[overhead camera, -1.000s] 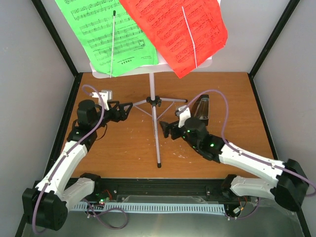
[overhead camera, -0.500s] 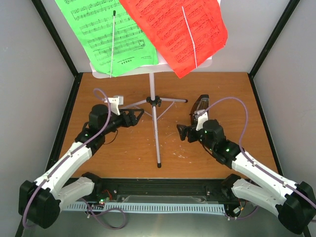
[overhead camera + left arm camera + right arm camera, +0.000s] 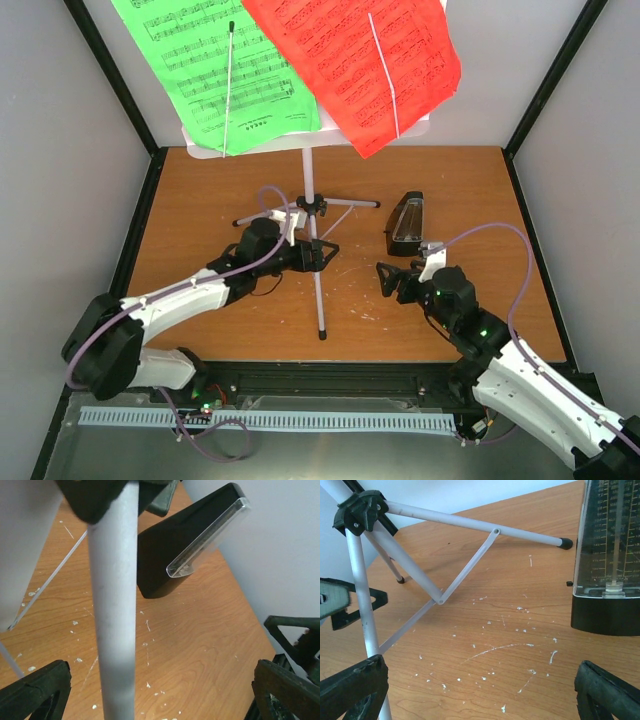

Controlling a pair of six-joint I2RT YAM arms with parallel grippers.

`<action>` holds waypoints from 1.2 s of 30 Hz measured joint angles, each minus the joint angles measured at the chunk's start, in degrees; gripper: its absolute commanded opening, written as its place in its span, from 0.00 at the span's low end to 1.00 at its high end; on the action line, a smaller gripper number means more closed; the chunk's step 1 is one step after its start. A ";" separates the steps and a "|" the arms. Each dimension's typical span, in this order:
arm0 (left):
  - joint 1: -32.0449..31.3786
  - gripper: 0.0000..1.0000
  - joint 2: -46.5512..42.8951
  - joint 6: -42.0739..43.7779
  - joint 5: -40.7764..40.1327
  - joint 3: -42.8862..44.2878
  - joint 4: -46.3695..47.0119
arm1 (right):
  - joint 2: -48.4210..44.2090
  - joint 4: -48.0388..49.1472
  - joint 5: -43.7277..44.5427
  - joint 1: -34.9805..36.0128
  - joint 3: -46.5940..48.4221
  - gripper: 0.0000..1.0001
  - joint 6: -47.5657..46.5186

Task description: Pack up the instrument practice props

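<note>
The music stand (image 3: 308, 178) stands at the back middle of the table on thin silver tripod legs. Its desk carries a green music sheet (image 3: 215, 70) and a red music sheet (image 3: 360, 60). To the right of the tripod the black metronome (image 3: 406, 223) stands upright with its clear cover on. My left gripper (image 3: 322, 253) is open, its jaws straddling the stand's front leg (image 3: 115, 610) without touching it. My right gripper (image 3: 388, 280) is open over bare wood, just in front of the metronome (image 3: 607, 580) and to the right of the tripod hub (image 3: 360, 510).
The wooden table (image 3: 220, 310) is scratched and flecked with white. Grey walls and black frame posts (image 3: 110, 80) close in the left, right and back. A thin white rod (image 3: 229, 90) lies across the green sheet and another across the red one.
My left arm has swung right, from the left of the tripod to its front leg. My right arm has drawn back to the near right, uncovering the metronome.
</note>
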 measured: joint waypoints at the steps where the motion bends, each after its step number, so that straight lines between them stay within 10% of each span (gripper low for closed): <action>1: -0.37 0.96 1.20 0.35 -0.48 0.72 0.00 | -0.59 -0.57 0.17 -0.02 0.00 1.00 0.26; 21: -1.60 0.43 5.38 10.19 -16.09 9.70 -9.33 | 2.32 -4.31 3.67 -0.07 2.91 1.00 -2.05; 31: -1.60 0.04 6.14 12.68 -17.03 12.24 -13.70 | 0.33 -4.57 3.34 -0.07 2.91 1.00 -1.79; 36: 1.53 0.00 5.27 14.67 -11.72 11.85 -14.62 | -1.77 -4.96 2.45 -0.07 2.95 1.00 -1.66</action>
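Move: The front leg of the music stand slants down between the left gripper's open fingers; the spot to grip, just under the black hub, is about 5 cm ahead and 1 cm left, level with the fingers. The hub sits some 10 cm ahead, 3 cm left and slightly higher. The metronome stands roughly 7 cm ahead and 19 cm right, its middle 8 cm lower. From the right gripper that grip spot is about 10 cm ahead and 15 cm left, level. Slide the left gripper forward about 5 cm to the front leg just below the stand's black hub, keeping its height and rolling so its left side rises nearly 20 degrees. Close the fingers from wide open as you arrive until they pinch the tube, then keep hold and ease a centimetre left. ##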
